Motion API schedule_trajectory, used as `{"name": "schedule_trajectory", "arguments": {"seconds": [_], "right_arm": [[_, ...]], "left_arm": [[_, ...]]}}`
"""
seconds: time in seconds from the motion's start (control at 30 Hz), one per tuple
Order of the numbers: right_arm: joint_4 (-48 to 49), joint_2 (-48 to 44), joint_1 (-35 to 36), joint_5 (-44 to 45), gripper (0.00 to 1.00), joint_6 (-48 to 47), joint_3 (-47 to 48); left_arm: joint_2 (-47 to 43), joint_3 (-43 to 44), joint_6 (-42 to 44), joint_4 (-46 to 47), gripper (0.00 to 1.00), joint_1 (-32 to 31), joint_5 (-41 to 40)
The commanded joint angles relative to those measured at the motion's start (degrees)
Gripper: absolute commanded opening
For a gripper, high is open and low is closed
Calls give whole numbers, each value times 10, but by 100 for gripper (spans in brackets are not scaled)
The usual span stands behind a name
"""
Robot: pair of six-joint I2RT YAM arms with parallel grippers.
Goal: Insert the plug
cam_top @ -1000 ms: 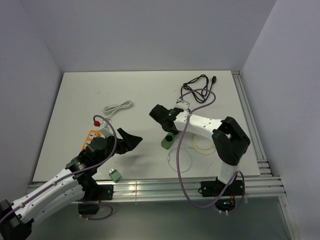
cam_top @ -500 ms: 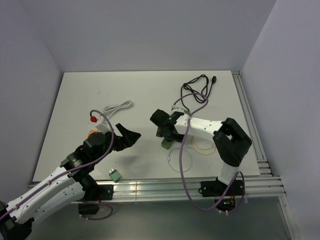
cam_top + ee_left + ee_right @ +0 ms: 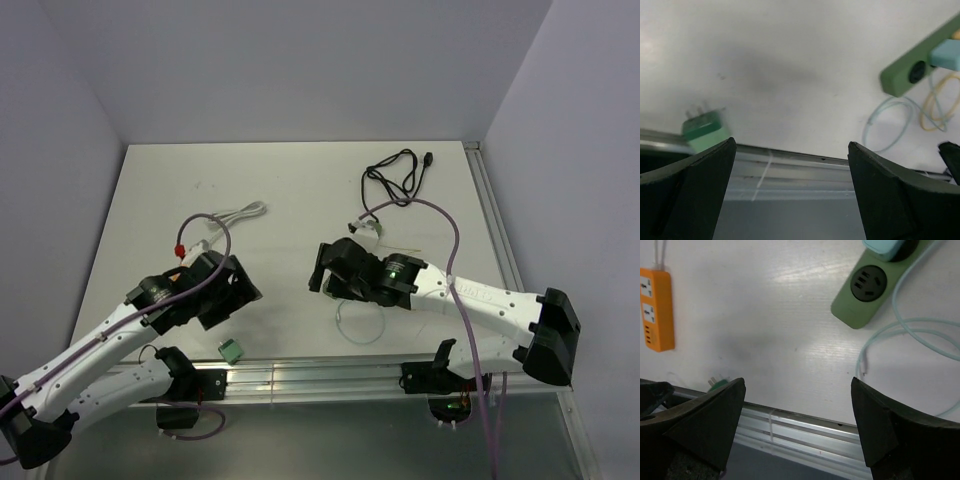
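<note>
A light blue plug point(image 3: 946, 54) sits in a socket of the green power strip point(image 3: 865, 295), with its top also at the upper edge of the right wrist view as the light blue plug point(image 3: 885, 246). The strip's round socket beside it is free. My right gripper point(image 3: 322, 272) hovers over the strip, open and holding nothing; in its own view the right gripper point(image 3: 797, 425) faces the front rail. My left gripper point(image 3: 235, 295) is open and empty too, and in its own view the left gripper point(image 3: 790, 190) hangs near a small green plug point(image 3: 705, 132).
An orange power strip point(image 3: 657, 310) lies at the left. The small green plug point(image 3: 231, 349) rests by the front rail. A pale cyan cable loop point(image 3: 360, 320) and a yellow loop point(image 3: 935, 107) lie near the green strip. A white cable point(image 3: 235, 213) and a black cable point(image 3: 400, 175) lie further back.
The right gripper has opened and drawn back from the green strip toward the front. The left arm has swung its gripper down toward the front rail and opened a little wider.
</note>
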Motion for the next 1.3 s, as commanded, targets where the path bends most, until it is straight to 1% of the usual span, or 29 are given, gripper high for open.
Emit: {"name": "schedule_trajectory", "arguments": {"seconds": [0.0, 0.03, 0.1, 0.23, 0.37, 0.4, 0.5, 0.7, 0.77, 0.9, 1.03, 1.17, 1.27], "right_arm": [[32, -42, 8, 1, 92, 20, -45], [34, -50, 10, 2, 92, 26, -52], [43, -70, 12, 3, 91, 30, -69], [46, -93, 24, 8, 91, 33, -86], [43, -116, 27, 14, 90, 38, -102], [43, -121, 27, 14, 90, 40, -103], [47, -141, 30, 17, 90, 46, -118], [44, -171, 33, 22, 89, 60, -143], [44, -179, 34, 22, 89, 62, -149], [42, -182, 34, 23, 89, 66, -150], [43, -178, 35, 25, 89, 66, -144], [46, -169, 36, 27, 89, 62, -138], [45, -164, 37, 29, 89, 63, -138]], "left_arm": [[-10, 16, -123, -149, 99, 0, -17], [-12, 12, -147, -185, 99, -1, -27], [-14, 7, -189, -201, 100, -1, -35], [8, -8, -211, -208, 99, -1, -36], [47, -51, -223, -186, 99, -1, -7], [51, -73, -222, -176, 100, 0, -5], [61, -104, -224, -144, 99, 0, 8], [81, -111, -226, -122, 94, -1, 4], [85, -111, -225, -113, 90, -1, 3], [90, -111, -224, -113, 77, -1, 7], [105, -107, -218, -115, 78, -1, 8], [157, -95, -196, -115, 78, -1, 10], [179, -88, -187, -112, 77, -1, 10]]}}
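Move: Some 7 cm back, 4 cm to the left and 15 cm below the open left hand lies the green plug, at the table's near edge; from the right hand it is about 10 cm back, 23 cm to the left and 16 cm below. The orange power strip lies roughly 11 cm ahead and 14 cm left of the left hand. The green power strip's middle is about 15 cm ahead and 24 cm right of it. Sinking about 11 cm onto the green plug while drawing back and left some 6 cm each, the left hand tips its fingers from a forward slant to nearly straight down, turning counter-clockwise. It hovers briefly to narrow its wide-open fingers by about a fifth, then sinks again with the plug between their lines. The empty, open right hand backs off rightward from the green power strip. ##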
